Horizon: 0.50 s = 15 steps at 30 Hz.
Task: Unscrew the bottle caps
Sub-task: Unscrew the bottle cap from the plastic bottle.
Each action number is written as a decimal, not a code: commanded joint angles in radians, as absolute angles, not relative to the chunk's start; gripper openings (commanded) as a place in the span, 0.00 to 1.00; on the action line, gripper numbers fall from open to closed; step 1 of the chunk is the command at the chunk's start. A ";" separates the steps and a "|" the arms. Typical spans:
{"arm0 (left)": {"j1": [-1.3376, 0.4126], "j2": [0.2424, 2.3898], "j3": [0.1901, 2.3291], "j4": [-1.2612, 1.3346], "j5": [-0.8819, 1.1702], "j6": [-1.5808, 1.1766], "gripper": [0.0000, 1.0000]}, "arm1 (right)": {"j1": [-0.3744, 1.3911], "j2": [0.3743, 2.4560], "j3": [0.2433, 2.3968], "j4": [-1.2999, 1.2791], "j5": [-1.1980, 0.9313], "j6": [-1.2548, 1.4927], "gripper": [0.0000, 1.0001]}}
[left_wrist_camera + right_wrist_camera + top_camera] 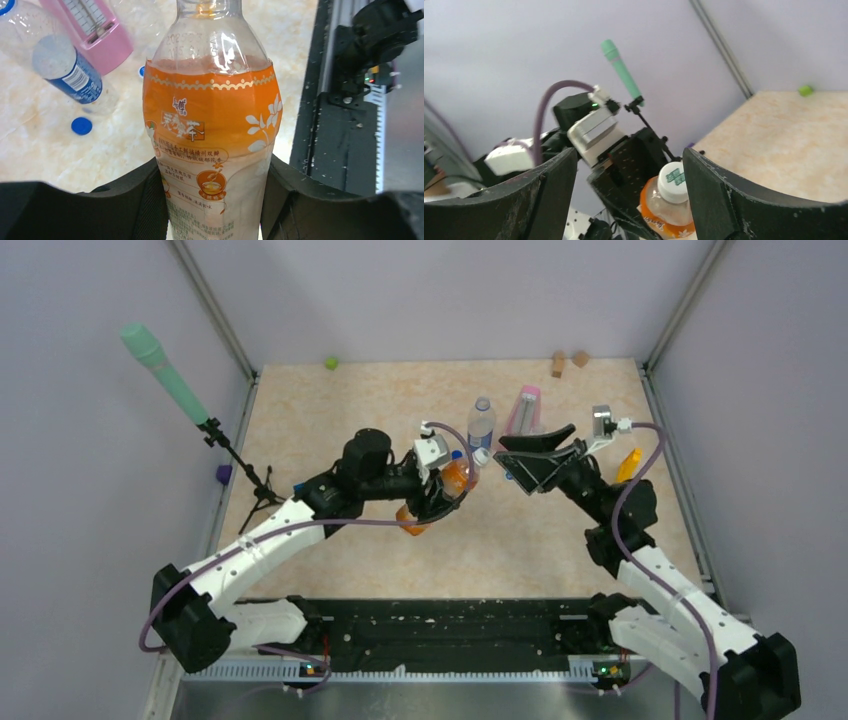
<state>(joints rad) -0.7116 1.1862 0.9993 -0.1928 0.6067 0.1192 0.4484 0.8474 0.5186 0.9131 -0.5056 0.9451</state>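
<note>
My left gripper (215,172) is shut on the lower body of the orange-tinted bottle (212,120), which it holds tilted above the table (330,420). In the right wrist view that bottle's white cap (672,181) sits on its neck. It lies between the wide-apart fingers of my right gripper (629,155), close beside the right finger (724,195). From above, the right gripper (508,460) stands open just right of the cap (481,455). A loose dark blue cap (81,126) lies on the table by a blue-labelled bottle (67,72) standing upright.
The pink metronome (525,410) stands just behind the right gripper, and a yellow object (628,462) lies at the right edge. A green cube (330,363) and two brown blocks (558,364) sit along the back wall. A green microphone (165,375) on a stand leans at the left.
</note>
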 commanded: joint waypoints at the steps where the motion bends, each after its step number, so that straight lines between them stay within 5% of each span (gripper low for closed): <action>1: -0.785 1.166 1.031 -0.202 0.351 0.182 0.00 | 0.512 0.830 0.596 0.526 -0.266 0.813 0.75; 6: -0.840 1.185 1.049 -0.206 0.262 0.192 0.00 | 0.597 0.862 0.635 0.456 -0.140 0.772 0.73; 15: -0.860 1.189 1.045 -0.185 0.232 0.183 0.00 | 0.613 0.891 0.610 0.515 -0.139 0.808 0.46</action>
<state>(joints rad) -0.8520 1.1873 1.0012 -0.2256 0.2661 0.1791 0.5953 0.8879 0.5785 0.4850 -0.1673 0.8051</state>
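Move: The orange-labelled bottle's white cap lies about 5 cm ahead of the open right hand, 6 cm to its left and 7 cm below it. From the right hand, the blue-label bottle stands some 30 cm ahead and 3 cm left; the pink metronome is roughly 34 cm ahead and 8 cm right. A loose blue cap lies about 20 cm ahead and 4 cm right. From the left hand, which grips the bottle, the white cap is 8 cm ahead, 7 cm right and 6 cm above. The right hand comes back for another hold on the white cap, sinking about 7 cm and reaching some 5 cm forward, its raised fingers tipping down and swinging clockwise, some 25 degrees in all, while they narrow from three-quarters open to about half, one to either side of the cap in its own view but not yet shut on it. The left hand keeps its grip around the bottle's body, lowering it by 1 to 2 cm and turning about 15 degrees, partly counter-clockwise, as it presents the cap. ##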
